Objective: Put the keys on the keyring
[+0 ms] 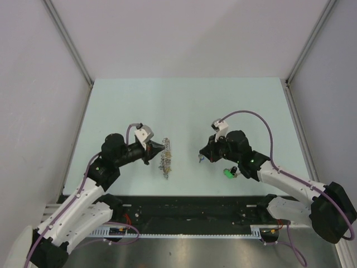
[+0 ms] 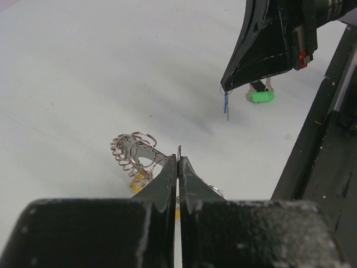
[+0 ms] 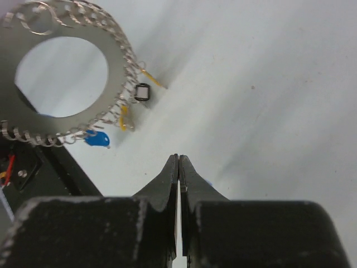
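My left gripper [image 1: 160, 147] is shut on the edge of the keyring [image 1: 165, 158], a grey metal ring edged with wire loops, and holds it upright and edge-on over the table. In the left wrist view the ring's thin plate sits between the shut tips [image 2: 179, 157], with the loops [image 2: 129, 146] to the left. Facing it, my right gripper [image 1: 201, 157] is shut on a tiny blue key [image 2: 226, 106] that hangs from its tips. The right wrist view shows the keyring [image 3: 117, 67] carrying a blue key [image 3: 97, 138], a black one [image 3: 142, 92] and a yellow one [image 3: 124, 118]. A green key [image 1: 228, 174] lies beside the right arm.
The pale green table [image 1: 184, 106] is walled in by white panels on three sides. A black rail [image 1: 189, 206] runs along the near edge between the arm bases. The right arm's purple cable [image 1: 251, 114] arcs above its wrist.
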`<act>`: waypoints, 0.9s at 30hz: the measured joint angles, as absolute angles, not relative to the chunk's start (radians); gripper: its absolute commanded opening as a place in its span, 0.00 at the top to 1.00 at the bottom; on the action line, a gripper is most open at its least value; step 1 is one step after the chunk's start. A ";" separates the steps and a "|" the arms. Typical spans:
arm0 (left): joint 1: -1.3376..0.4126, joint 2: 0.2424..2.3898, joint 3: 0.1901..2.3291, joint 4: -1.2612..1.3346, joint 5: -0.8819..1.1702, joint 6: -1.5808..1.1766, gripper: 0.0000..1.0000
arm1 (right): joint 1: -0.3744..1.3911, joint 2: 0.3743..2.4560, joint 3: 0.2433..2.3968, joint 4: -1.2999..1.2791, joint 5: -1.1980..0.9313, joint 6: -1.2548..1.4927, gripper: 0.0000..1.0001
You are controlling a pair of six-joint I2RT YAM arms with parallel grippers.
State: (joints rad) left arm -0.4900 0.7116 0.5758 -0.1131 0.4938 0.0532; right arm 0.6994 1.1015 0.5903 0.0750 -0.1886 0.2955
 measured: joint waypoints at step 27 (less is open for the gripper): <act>-0.490 0.741 0.576 -0.074 0.720 0.053 1.00 | 0.648 0.992 0.504 0.522 -0.511 0.366 1.00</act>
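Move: My left hand already grips the rim of the keyring, and my right already holds the blue key. From my right hand the keyring's middle lies about 14 cm left, level fore and aft and some 2 cm higher. On the table about 13 cm below my right hand, the green key sits some 13 cm right and 2 cm back, the black key 15 cm right and straight out. From my left hand the blue key is some 16 cm right, 1 cm ahead and 10 cm lower. I lift the blue key quickly with my right hand, about 10 cm up towards the keyring's height, easing a little back and left towards it, while the fingers swing up to nearly level and counter-clockwise. My left hand brings the keyring to meet it, some 3 cm back and 2 cm right, turning slightly clockwise. Both grips stay shut. ##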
